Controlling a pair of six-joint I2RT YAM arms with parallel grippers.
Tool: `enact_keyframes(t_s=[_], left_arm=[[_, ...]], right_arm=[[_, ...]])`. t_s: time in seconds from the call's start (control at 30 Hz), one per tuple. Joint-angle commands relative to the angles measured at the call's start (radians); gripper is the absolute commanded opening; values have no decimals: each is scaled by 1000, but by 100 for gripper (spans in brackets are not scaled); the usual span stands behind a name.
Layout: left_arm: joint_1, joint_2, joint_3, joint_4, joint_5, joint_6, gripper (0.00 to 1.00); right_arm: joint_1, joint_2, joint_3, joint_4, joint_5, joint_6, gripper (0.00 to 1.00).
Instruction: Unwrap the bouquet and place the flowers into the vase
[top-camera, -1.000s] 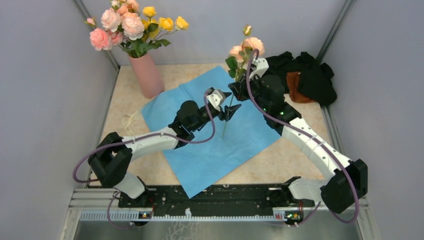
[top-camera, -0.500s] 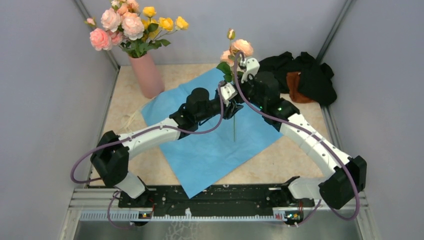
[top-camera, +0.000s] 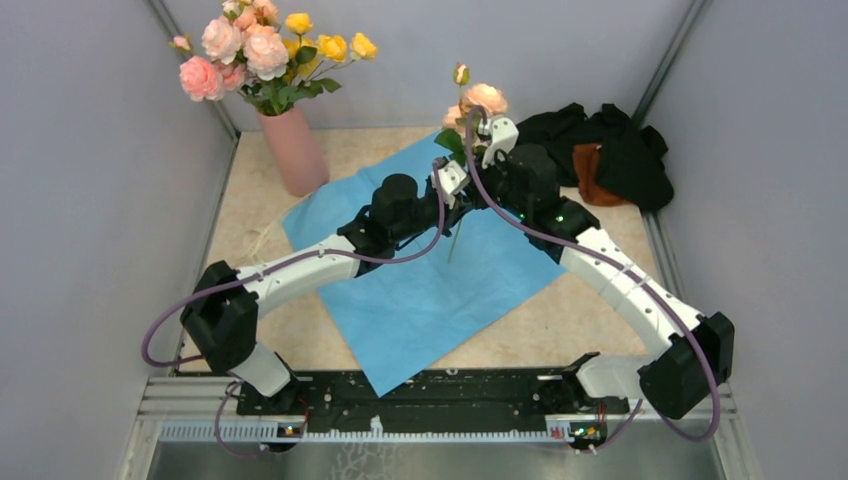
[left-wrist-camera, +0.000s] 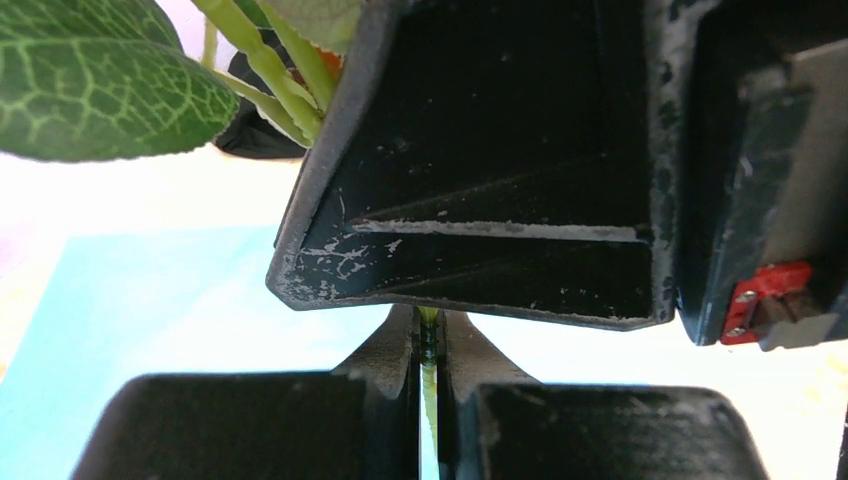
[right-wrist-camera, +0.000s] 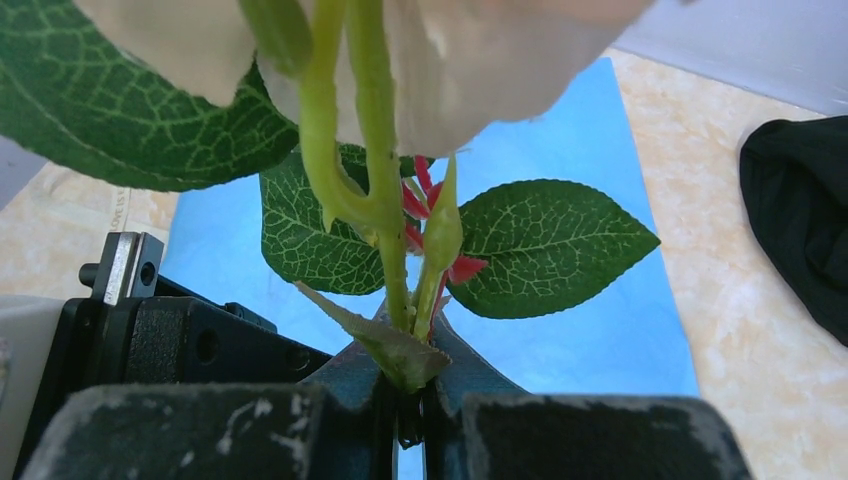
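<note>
The salmon-pink vase (top-camera: 292, 150) stands at the back left with several pink and yellow flowers (top-camera: 262, 50) in it. The bouquet's blue wrapping paper (top-camera: 420, 300) lies spread flat on the table. Above it a stem with peach blooms (top-camera: 483, 98) and a small bud (top-camera: 461, 72) is held upright. My right gripper (top-camera: 474, 160) (right-wrist-camera: 408, 385) is shut on the green stem (right-wrist-camera: 385, 200) just under its leaves (right-wrist-camera: 550, 245). Directly below, my left gripper (top-camera: 455, 192) (left-wrist-camera: 428, 345) is shut on the same stem (left-wrist-camera: 429, 380). The stem's lower end (top-camera: 453, 243) hangs free.
A black and brown cloth heap (top-camera: 605, 150) lies at the back right. A cream ribbon (top-camera: 262, 238) lies on the table left of the paper. Grey walls close in both sides and the back. The two wrists nearly touch.
My left gripper moved slightly down to the hanging stem and shut on it below the right gripper. The right arm shifted the stem slightly left early on.
</note>
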Motion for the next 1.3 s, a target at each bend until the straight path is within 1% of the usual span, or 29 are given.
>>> enact_keyframes(t_s=[0.0,0.03,0.07,0.13,0.2,0.23,0.27,0.4,0.53,0.63,0.77,0.93,1.03,1.1,1.27], left_arm=[[-16,7,3,65,58,10,0],[-16,7,1,70,54,11,0],[-16,7,-1,77,48,10,0],[-14,9,-2,82,43,11,0],[-12,12,0,83,35,13,0],[-9,16,1,83,27,14,0],[-6,20,3,83,16,13,0],[21,30,14,83,1,1,0],[56,28,43,78,-56,5,0],[100,37,86,45,-74,7,0],[173,61,156,-5,-75,15,0],[255,21,180,-6,-101,41,0],[290,-30,208,-30,-155,97,0],[318,-57,255,-70,-182,134,0],[411,-94,369,-144,-244,224,0]], right_arm=[[12,-40,41,40,2,-14,0],[12,-45,36,45,2,-18,0],[12,-52,30,56,3,-20,5],[12,-72,14,82,11,-24,26],[12,-101,3,101,23,-23,72],[12,-109,5,99,29,-23,94],[12,-115,10,91,31,-23,98],[14,-155,9,59,45,-23,98],[14,-220,-39,37,75,-25,98],[14,-283,-86,33,86,-27,98],[14,-351,-112,-14,88,-33,98],[12,-435,-165,-14,145,-23,98],[11,-441,-199,0,183,-23,98],[8,-426,-221,13,190,-22,98],[2,-391,-262,61,150,16,98]])
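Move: Between the left fingertips, shut already, is the peach flower stem, and the right fingers still grip it just above. From the left hand the vase stands some 40 cm to the left and 25 cm ahead, its middle about 11 cm lower; the yellow flowers in it spread about 25 cm left, 22 cm ahead and 20 cm up, and the blue paper's middle lies 25 cm below, 8 cm left. From the right hand the vase is about 41 cm left, 24 cm ahead. Opening wide, the right hand lets go of the stem and backs off, rising at first, to end some 7 cm right, 6 cm back and 3 cm up. The left hand keeps its pinch, lifts about 2 cm while the right clears, then carries the flowers left and forward towards the vase, about 16 cm and 14 cm, climbing steeply at the end to nearly 12 cm up and turning some 30 degrees counter-clockwise. ##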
